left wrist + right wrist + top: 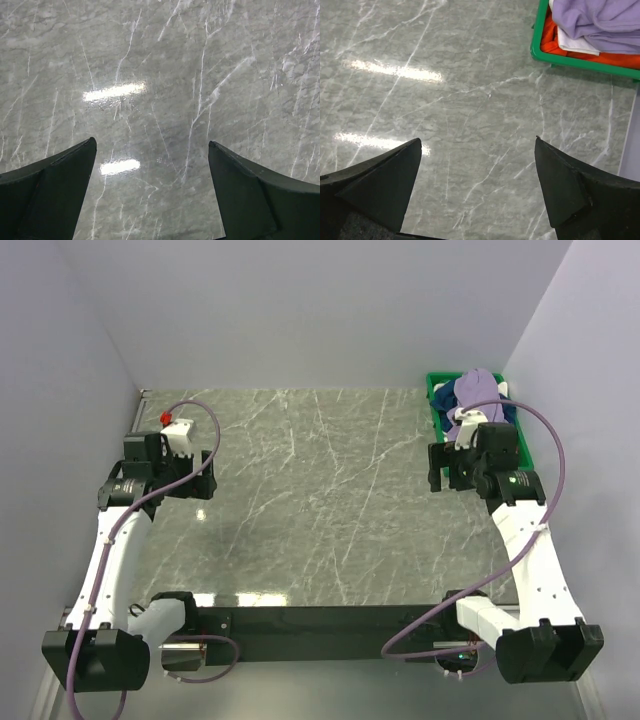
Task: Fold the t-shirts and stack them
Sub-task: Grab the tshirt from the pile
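The t-shirts lie heaped in a green bin point(433, 400) at the back right. The lavender shirt point(477, 392) is on top, with a dark navy one point(512, 416) beside it. In the right wrist view the lavender shirt point(600, 22) lies over white cloth point(575, 46) and orange cloth point(615, 60). My right gripper point(445, 475) is open and empty, just in front of the bin; in its own view point(477, 145) it hangs over bare table. My left gripper point(200, 480) is open and empty at the left; its view point(150, 145) shows only table.
The grey marble table point(320, 500) spreads between the arms. A small red and white part point(168, 420) sits on top of the left gripper. Pale walls close in the left, back and right sides. The green bin's rim point(560, 57) is near the right wall.
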`<action>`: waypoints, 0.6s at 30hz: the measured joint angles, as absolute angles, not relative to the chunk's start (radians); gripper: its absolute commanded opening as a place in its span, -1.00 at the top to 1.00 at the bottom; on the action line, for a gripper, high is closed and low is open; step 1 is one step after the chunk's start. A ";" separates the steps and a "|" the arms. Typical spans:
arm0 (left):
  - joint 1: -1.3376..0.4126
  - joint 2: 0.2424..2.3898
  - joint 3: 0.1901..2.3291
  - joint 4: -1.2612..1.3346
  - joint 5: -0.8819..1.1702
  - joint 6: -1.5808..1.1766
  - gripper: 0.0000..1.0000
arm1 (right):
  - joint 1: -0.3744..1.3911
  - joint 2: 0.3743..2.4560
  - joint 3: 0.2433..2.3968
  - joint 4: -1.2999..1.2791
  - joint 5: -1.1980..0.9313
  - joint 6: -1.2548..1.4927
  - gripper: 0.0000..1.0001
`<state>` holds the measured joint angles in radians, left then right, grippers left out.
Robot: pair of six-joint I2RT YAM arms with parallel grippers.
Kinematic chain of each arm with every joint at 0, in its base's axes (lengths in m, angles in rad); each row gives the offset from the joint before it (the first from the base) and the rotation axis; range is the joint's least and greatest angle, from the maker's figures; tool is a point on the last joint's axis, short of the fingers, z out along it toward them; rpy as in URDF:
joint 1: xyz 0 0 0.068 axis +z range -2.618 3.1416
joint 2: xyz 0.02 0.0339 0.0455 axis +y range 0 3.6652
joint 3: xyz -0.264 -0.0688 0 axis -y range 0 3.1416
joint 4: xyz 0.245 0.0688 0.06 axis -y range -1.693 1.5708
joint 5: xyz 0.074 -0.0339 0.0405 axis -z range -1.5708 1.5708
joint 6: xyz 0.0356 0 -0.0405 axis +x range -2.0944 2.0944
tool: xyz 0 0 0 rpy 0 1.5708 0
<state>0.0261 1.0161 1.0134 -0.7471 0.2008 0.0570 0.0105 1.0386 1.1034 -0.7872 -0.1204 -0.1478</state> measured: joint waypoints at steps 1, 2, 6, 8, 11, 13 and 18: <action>0.025 1.016 1.013 -0.746 0.200 0.058 -0.99 | 0.010 1.044 1.103 -0.787 -0.117 -0.149 -1.00; 0.025 1.018 1.014 -0.746 0.200 0.058 -0.99 | 0.010 1.050 1.105 -0.787 -0.112 -0.151 -1.00; 0.025 1.038 1.030 -0.748 0.201 0.056 -0.99 | -0.029 1.127 1.142 -0.789 -0.101 -0.159 -1.00; 0.025 1.042 1.040 -0.746 0.202 0.055 -0.99 | -0.067 1.194 1.187 -0.790 -0.098 -0.165 -1.00; 0.025 1.046 1.061 -0.745 0.205 0.053 -0.99 | -0.123 1.295 1.267 -0.788 -0.095 -0.173 -1.00; 0.025 1.053 1.072 -0.744 0.205 0.047 -0.99 | -0.165 1.366 1.331 -0.784 -0.093 -0.174 -1.00; 0.025 1.100 1.082 -0.739 0.211 0.038 -0.99 | -0.229 1.555 1.492 -0.774 -0.076 -0.173 -1.00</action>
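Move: The lavender t-shirt on the pile lies some 26 cm ahead of the right hand, about 14 cm to its right and 15 cm below. The green bin that holds the pile is centred close to it, about 2 cm nearer; the dark blue shirt pokes out some 9 cm to its left, a couple of centimetres farther out. From the left hand the lavender shirt lies about 27 cm ahead and some 72 cm to the right. The right hand sweeps diagonally forward and to the right towards the bin of shirts, about 10 cm each way and gathering speed, staying nearly level while its fingers keep wide open. On the way the wrist swings some 15 degrees clockwise and tips slightly further down, bringing the lavender shirt closer to being in line with the fingers, still with nothing touched. ##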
